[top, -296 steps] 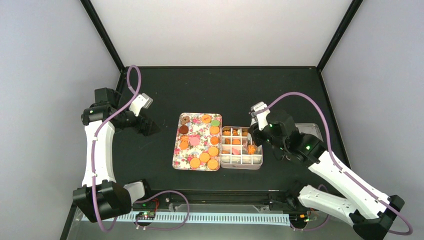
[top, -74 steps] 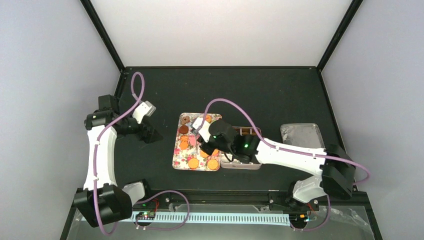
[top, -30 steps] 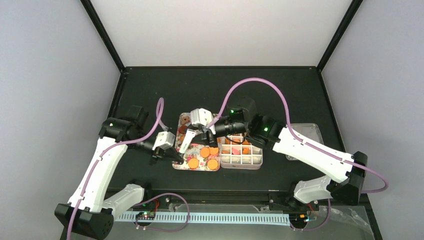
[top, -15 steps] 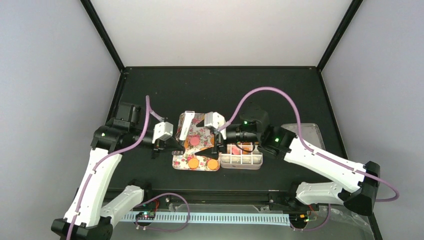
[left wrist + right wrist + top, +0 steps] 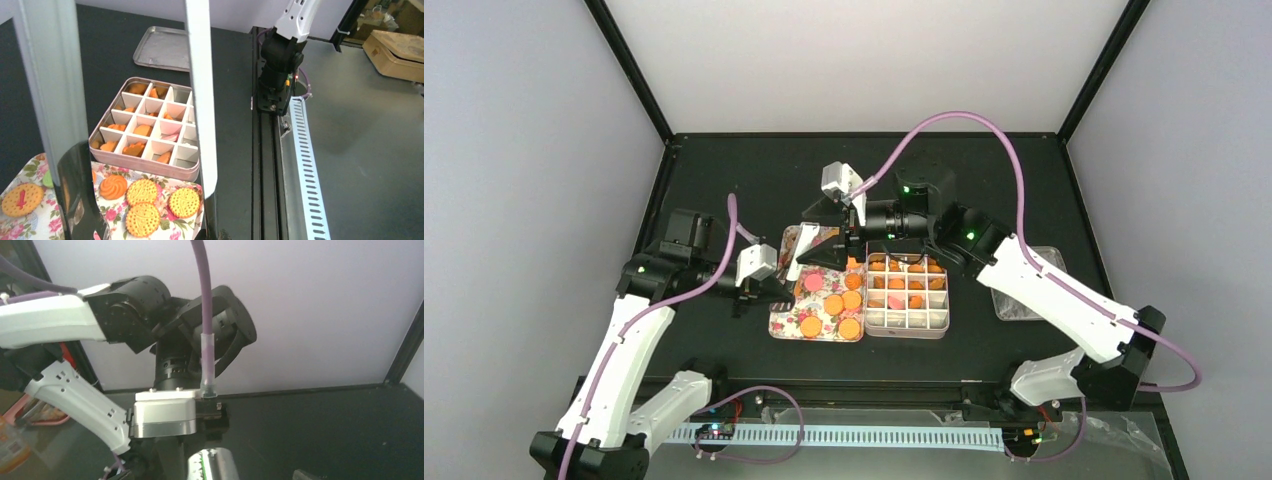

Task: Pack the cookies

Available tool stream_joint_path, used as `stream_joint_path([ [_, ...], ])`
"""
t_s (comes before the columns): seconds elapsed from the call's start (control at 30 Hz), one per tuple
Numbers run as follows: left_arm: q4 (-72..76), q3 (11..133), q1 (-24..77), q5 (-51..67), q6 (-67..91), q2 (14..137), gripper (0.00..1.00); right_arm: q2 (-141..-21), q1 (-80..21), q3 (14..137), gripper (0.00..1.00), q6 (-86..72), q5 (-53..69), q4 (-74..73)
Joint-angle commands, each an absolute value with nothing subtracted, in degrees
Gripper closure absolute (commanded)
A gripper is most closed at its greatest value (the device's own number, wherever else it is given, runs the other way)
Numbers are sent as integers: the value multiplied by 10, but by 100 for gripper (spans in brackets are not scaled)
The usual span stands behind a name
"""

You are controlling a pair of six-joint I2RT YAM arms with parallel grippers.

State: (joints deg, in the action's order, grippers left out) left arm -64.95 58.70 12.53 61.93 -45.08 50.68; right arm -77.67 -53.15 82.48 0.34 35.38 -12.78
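Cookies [image 5: 834,303], mostly orange-golden with one pink, lie on the flower-patterned tray [image 5: 786,310]. The left wrist view shows them close up as dotted round biscuits [image 5: 142,192]. My left gripper [image 5: 776,288] hovers at the tray's left edge, shut on the metal tongs [image 5: 799,252]. The tongs' two long arms [image 5: 200,90] reach out over the tray. My right gripper [image 5: 824,237] hangs raised over the tray's far end, its fingers standing apart with nothing between them. Its wrist view shows the left arm.
A pink tin with a white grid of compartments [image 5: 907,300] sits against the tray's right side, several cells holding orange pieces [image 5: 142,130]. Its metal lid [image 5: 162,47] lies further right, partly under the right arm [image 5: 1044,290]. A rail runs along the table's near edge [image 5: 270,165].
The right gripper has risen and moved in over the tray, and its fingers have spread apart. The left gripper has closed on the tongs at the tray's left edge.
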Motion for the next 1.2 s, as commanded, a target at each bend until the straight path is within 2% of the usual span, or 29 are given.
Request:
stream_joint_path([
  [0.0, -617, 574, 129, 605, -465, 502, 98, -797, -528, 856, 18, 16, 379, -238],
  [0.27, -622, 571, 129, 595, -482, 512, 98, -852, -528, 895, 28, 31, 410, -307],
  [0.73, -625, 573, 129, 598, -478, 514, 98, -838, -528, 812, 47, -40, 433, -140],
  [1.07, -629, 570, 129, 599, -482, 513, 98, -852, -528, 813, 49, -59, 440, -113],
  [1.17, -630, 570, 129, 597, -484, 513, 97, -856, -528, 821, 53, -54, 441, -120],
])
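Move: The tongs stand roughly upright, their lower part in the left fingers; their middle is about 7 cm below the right hand, 3 cm to its left and 2 cm back. From the left hand it is 8 cm up, 2 cm ahead and 1 cm right. The cookie tray's middle is 41 cm below the right hand, 3 cm ahead and 1 cm left; the compartment box is 17 cm right, 1 cm ahead, 39 cm below. Right hand sinks 7 cm, edging left around the upper tongs, fingers half closing; left dips 2 cm, still gripping. ##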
